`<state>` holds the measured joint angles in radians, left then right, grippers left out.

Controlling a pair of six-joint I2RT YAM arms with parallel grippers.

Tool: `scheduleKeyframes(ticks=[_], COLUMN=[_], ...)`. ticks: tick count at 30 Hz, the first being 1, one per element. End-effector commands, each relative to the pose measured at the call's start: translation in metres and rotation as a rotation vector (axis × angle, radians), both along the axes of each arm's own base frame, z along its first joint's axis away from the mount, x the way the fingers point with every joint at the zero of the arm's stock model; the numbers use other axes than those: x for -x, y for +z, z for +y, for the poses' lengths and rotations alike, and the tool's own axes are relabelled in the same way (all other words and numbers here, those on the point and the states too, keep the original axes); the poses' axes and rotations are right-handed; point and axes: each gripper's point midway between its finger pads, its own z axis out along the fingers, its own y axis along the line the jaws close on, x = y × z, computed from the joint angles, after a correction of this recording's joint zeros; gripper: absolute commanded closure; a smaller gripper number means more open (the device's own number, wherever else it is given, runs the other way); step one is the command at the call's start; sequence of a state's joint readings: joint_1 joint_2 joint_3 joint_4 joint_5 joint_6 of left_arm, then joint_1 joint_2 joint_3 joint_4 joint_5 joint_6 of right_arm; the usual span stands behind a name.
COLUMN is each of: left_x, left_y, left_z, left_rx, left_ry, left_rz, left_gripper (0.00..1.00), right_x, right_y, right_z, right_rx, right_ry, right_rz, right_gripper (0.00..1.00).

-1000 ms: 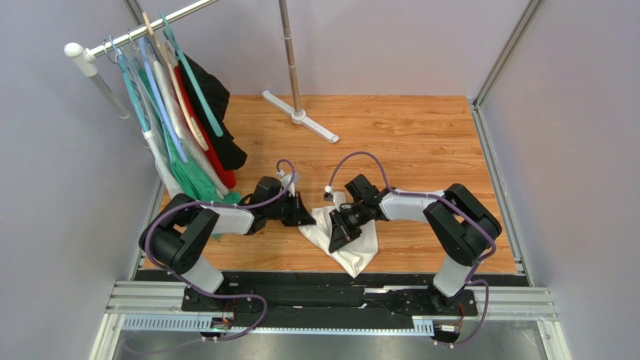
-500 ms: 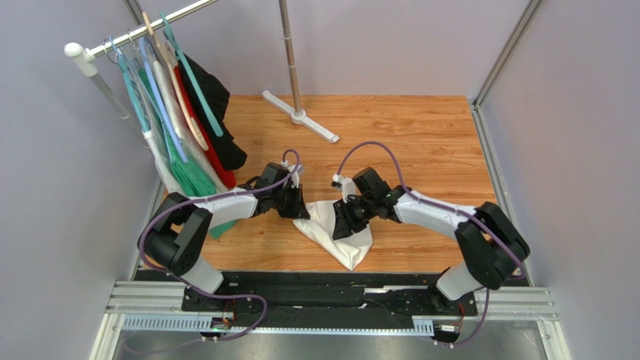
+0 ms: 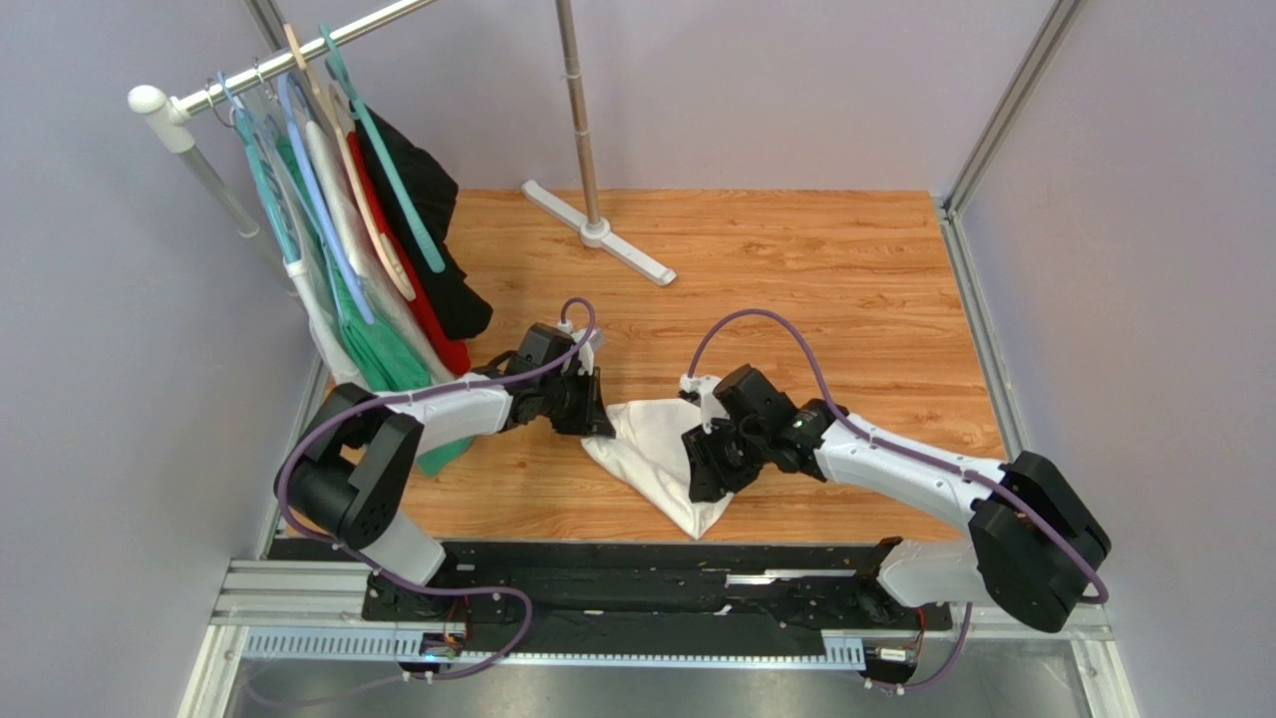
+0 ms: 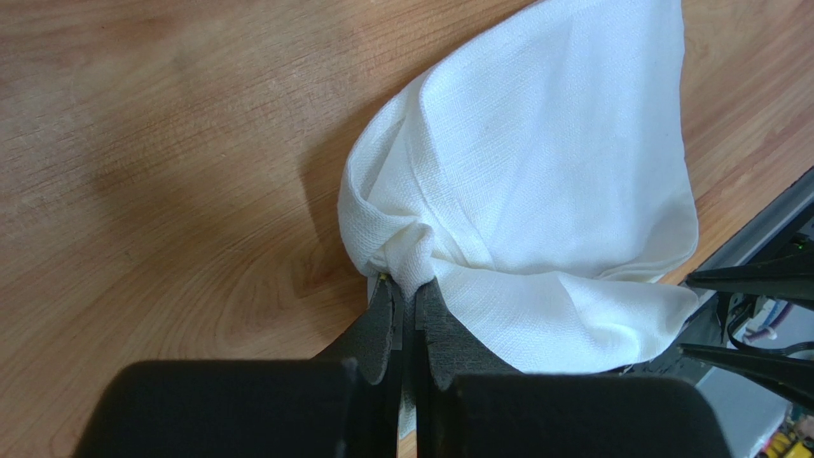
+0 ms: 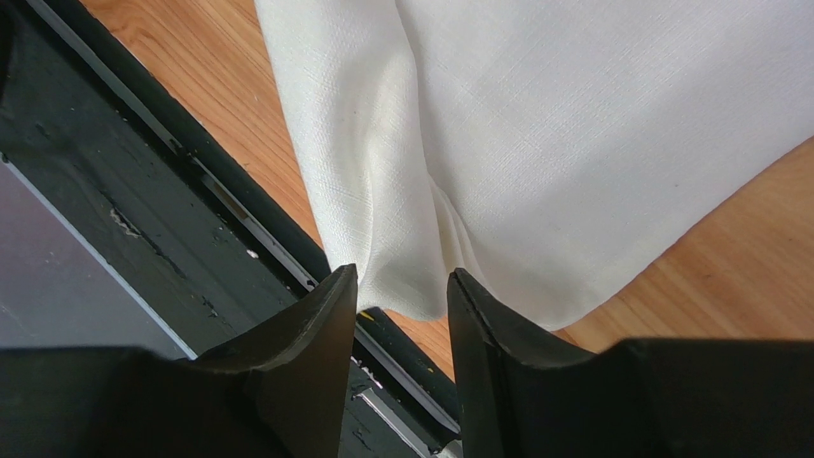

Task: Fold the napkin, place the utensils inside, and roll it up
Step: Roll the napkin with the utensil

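The white napkin [image 3: 655, 449] lies crumpled in a rough triangle on the wooden table, its tip toward the near edge. My left gripper [image 3: 596, 421] is shut on the napkin's left corner [image 4: 406, 256], the cloth bunched between the fingers. My right gripper [image 3: 707, 467] hovers over the napkin's right side with its jaws open. In the right wrist view the napkin [image 5: 573, 143] hangs just past the gap between the two fingers [image 5: 315, 324], not pinched. No utensils are in view.
A clothes rack [image 3: 285, 60] with several hanging garments stands at the left, with a green cloth [image 3: 382, 359] low on it. The rack's pole and foot [image 3: 599, 232] stand at the back centre. The black rail [image 3: 674, 561] runs along the near table edge, close to the napkin's tip.
The right gripper has let go of the napkin, opened, and risen a little, shifting slightly to the right. The left gripper shifted slightly away while keeping hold of the corner.
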<state>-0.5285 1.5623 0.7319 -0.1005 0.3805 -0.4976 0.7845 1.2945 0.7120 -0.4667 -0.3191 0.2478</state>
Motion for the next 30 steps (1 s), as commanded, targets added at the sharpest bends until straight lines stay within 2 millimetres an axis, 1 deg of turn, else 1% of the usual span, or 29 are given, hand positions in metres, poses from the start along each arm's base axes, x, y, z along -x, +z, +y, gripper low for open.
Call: scheduleKeyframes(ticks=[1, 2, 4, 5, 9, 12, 16, 17, 19, 20, 21, 27, 30], left_x=[0.002, 0.002, 0.002, 0.002, 0.002, 0.002, 0.003, 0.002, 0.003, 0.002, 0.004, 0.004, 0.003], left_y=[-0.004, -0.004, -0.004, -0.004, -0.005, -0.004, -0.006, -0.006, -0.006, -0.007, -0.009, -0.012, -0.013], left_z=[0.005, 0.005, 0.004, 0.004, 0.003, 0.004, 0.003, 0.004, 0.004, 0.005, 0.005, 0.008, 0.009], left_rx=[-0.025, -0.022, -0.018, -0.017, -0.018, -0.016, -0.012, -0.014, -0.013, -0.016, -0.017, -0.014, -0.008], left_ry=[-0.011, -0.014, -0.013, -0.014, -0.013, -0.01, -0.01, -0.009, -0.011, -0.008, -0.006, 0.015, 0.024], left_rz=[0.004, 0.006, 0.008, 0.008, 0.012, 0.014, 0.021, 0.021, 0.021, 0.022, 0.028, 0.031, 0.027], left_gripper=[1.0, 1.0, 1.0, 1.0, 1.0, 1.0, 1.0, 1.0, 1.0, 1.0, 1.0, 1.0, 1.0], right_x=[0.0, 0.004, 0.005, 0.009, 0.014, 0.015, 0.016, 0.019, 0.019, 0.019, 0.02, 0.03, 0.033], right_y=[-0.003, -0.004, -0.005, -0.01, -0.02, -0.022, -0.02, -0.02, -0.022, -0.023, -0.022, -0.017, -0.008], right_z=[0.001, 0.003, 0.006, 0.009, 0.012, 0.013, 0.016, 0.018, 0.018, 0.017, 0.018, 0.023, 0.031], right_rx=[0.019, 0.028, 0.037, 0.054, 0.109, 0.138, 0.132, 0.133, 0.141, 0.149, 0.148, 0.093, 0.004], right_ry=[-0.027, -0.007, 0.006, 0.023, 0.042, 0.023, 0.014, 0.025, 0.009, 0.0, -0.003, -0.088, -0.14], right_rz=[-0.035, -0.04, -0.047, -0.041, -0.048, -0.06, -0.078, -0.083, -0.075, -0.07, -0.061, 0.034, 0.08], right_gripper=[0.56, 0.55, 0.55, 0.55, 0.55, 0.55, 0.53, 0.57, 0.79, 0.95, 0.99, 1.0, 1.0])
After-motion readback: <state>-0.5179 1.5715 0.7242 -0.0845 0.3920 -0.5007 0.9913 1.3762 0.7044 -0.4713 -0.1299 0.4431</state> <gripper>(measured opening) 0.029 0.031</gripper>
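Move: The rolled napkin's near end is some 3 cm back from the open right fingers, level sideways and about 3 cm below; for the left gripper it lies roughly 13 cm back and 12 cm to the right, about 1 cm lower. From the right hand, the napkin's rolled far-left end, already pinched by the left fingers, is 9 cm ahead and 12 cm left, 3 cm lower; the unrolled flap is about 7 cm ahead, 4 cm left and 5 cm below. Bring the open right gripper back and down about 3 cm each way onto the near end of the napkin roll, steepening the fingers some 10 degrees. Shut them to pinch the rolled edge, then ease slightly left while turning a little clockwise. Keep the left gripper still, holding the far-left end closed. ##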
